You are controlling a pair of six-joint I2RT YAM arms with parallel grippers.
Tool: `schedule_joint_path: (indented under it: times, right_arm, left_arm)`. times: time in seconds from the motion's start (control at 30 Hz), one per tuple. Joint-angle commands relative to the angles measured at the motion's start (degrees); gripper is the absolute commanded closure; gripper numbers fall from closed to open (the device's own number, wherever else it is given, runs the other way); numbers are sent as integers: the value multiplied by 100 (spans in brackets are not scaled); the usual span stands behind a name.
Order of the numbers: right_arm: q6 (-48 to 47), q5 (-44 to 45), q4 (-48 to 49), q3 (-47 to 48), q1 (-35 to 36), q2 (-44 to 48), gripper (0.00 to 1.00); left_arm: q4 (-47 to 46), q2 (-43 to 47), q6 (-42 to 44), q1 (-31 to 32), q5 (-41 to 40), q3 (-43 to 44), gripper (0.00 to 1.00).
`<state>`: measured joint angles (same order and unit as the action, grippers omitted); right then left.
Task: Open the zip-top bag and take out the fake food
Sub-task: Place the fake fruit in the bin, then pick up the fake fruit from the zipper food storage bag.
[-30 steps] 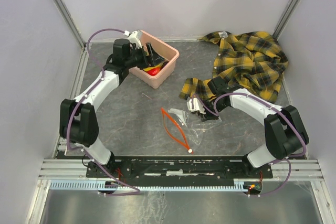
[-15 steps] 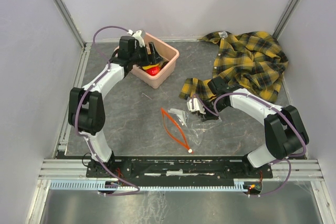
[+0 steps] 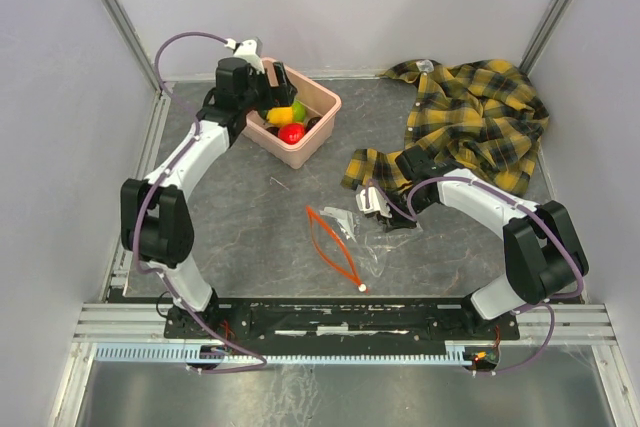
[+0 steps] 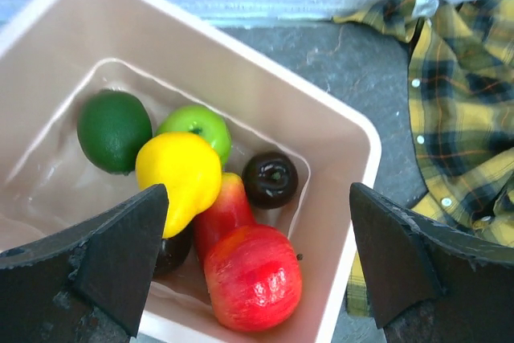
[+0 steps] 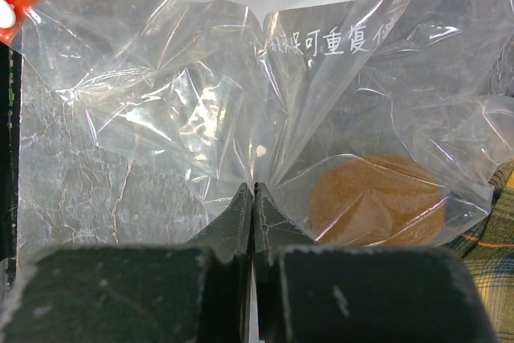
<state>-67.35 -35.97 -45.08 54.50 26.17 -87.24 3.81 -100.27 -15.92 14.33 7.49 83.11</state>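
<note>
The zip-top bag (image 3: 362, 235) lies crumpled mid-table, its orange-red zip strip (image 3: 330, 242) spread toward the left. My right gripper (image 3: 386, 213) is shut on a fold of the clear plastic (image 5: 201, 94), jaws pressed together (image 5: 254, 190). A brown round piece of fake food (image 5: 373, 202) sits inside the bag just right of the jaws. My left gripper (image 3: 272, 82) hovers open above the pink tub (image 3: 325, 117), holding nothing (image 4: 258, 190). Inside the tub lie a red apple (image 4: 253, 277), a yellow pear (image 4: 178, 170), a light green apple (image 4: 197, 128), a dark green lime (image 4: 114, 130) and a dark fruit (image 4: 270, 180).
The yellow-and-black plaid shirt (image 3: 470, 117) is heaped at the back right, its lower edge reaching close to my right arm and the bag. A small bent wire (image 3: 278, 183) lies on the grey table between tub and bag. Walls close in the left, right and back.
My left gripper has moved toward the back above the pink tub and opened wider, uncovering the fruits in the tub. The right gripper and the bag have not moved.
</note>
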Motion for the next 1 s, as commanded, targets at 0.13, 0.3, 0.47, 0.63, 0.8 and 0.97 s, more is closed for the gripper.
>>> schedule_joint_path:
  times: [0.13, 0.3, 0.47, 0.63, 0.8, 0.97]
  right_arm:
    - [-41, -122, -43, 12, -18, 91, 96]
    - [-51, -152, -52, 15, -18, 128, 96]
    - [-72, -189, -86, 15, -20, 188, 96]
    - [-141, -289, -149, 17, -20, 263, 96]
    - [-210, -377, -223, 23, -17, 296, 96]
    - [-268, -437, -288, 34, -15, 288, 95]
  left_arm:
    - [-1274, 1203, -322, -102, 255, -775, 1]
    - [-1913, 1998, -906, -173, 914, -1795, 0]
    - [-2390, 2782, -1521, -173, 1581, -2849, 8]
    - [-2332, 3507, -1990, -176, 2127, -3770, 17]
    - [-1939, 4196, -2332, -162, 2571, -4556, 34]
    - [-1249, 4561, -2486, 118, 2735, -5060, 54]
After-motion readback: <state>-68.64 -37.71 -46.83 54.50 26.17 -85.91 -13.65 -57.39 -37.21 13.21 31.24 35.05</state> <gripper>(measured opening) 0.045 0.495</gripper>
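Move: Back and to the right of the wide-open left hand lies its next piece, the brown fake fruit in the clear bag: about 27 cm back, 24 cm right and 20 cm below. The bin's middle is only some 3 cm back and 17 cm below; the plaid shirt's near corner lies 17 cm back and 20 cm right, the orange zip strip 37 cm back and 12 cm right. From the right hand, the brown fruit lies about 5 cm ahead, 2 cm left and 3 cm below. Pulling out over the bin, the empty left hand climbs about 6 cm, then draws quickly back about 21 cm towards the bag, sinking again to its starting height. The wrist rolls left side down some 25 degrees and swings clockwise to face the bag, while the open fingers narrow to about half. The right hand keeps its pinch on the bag, barely stirring. ##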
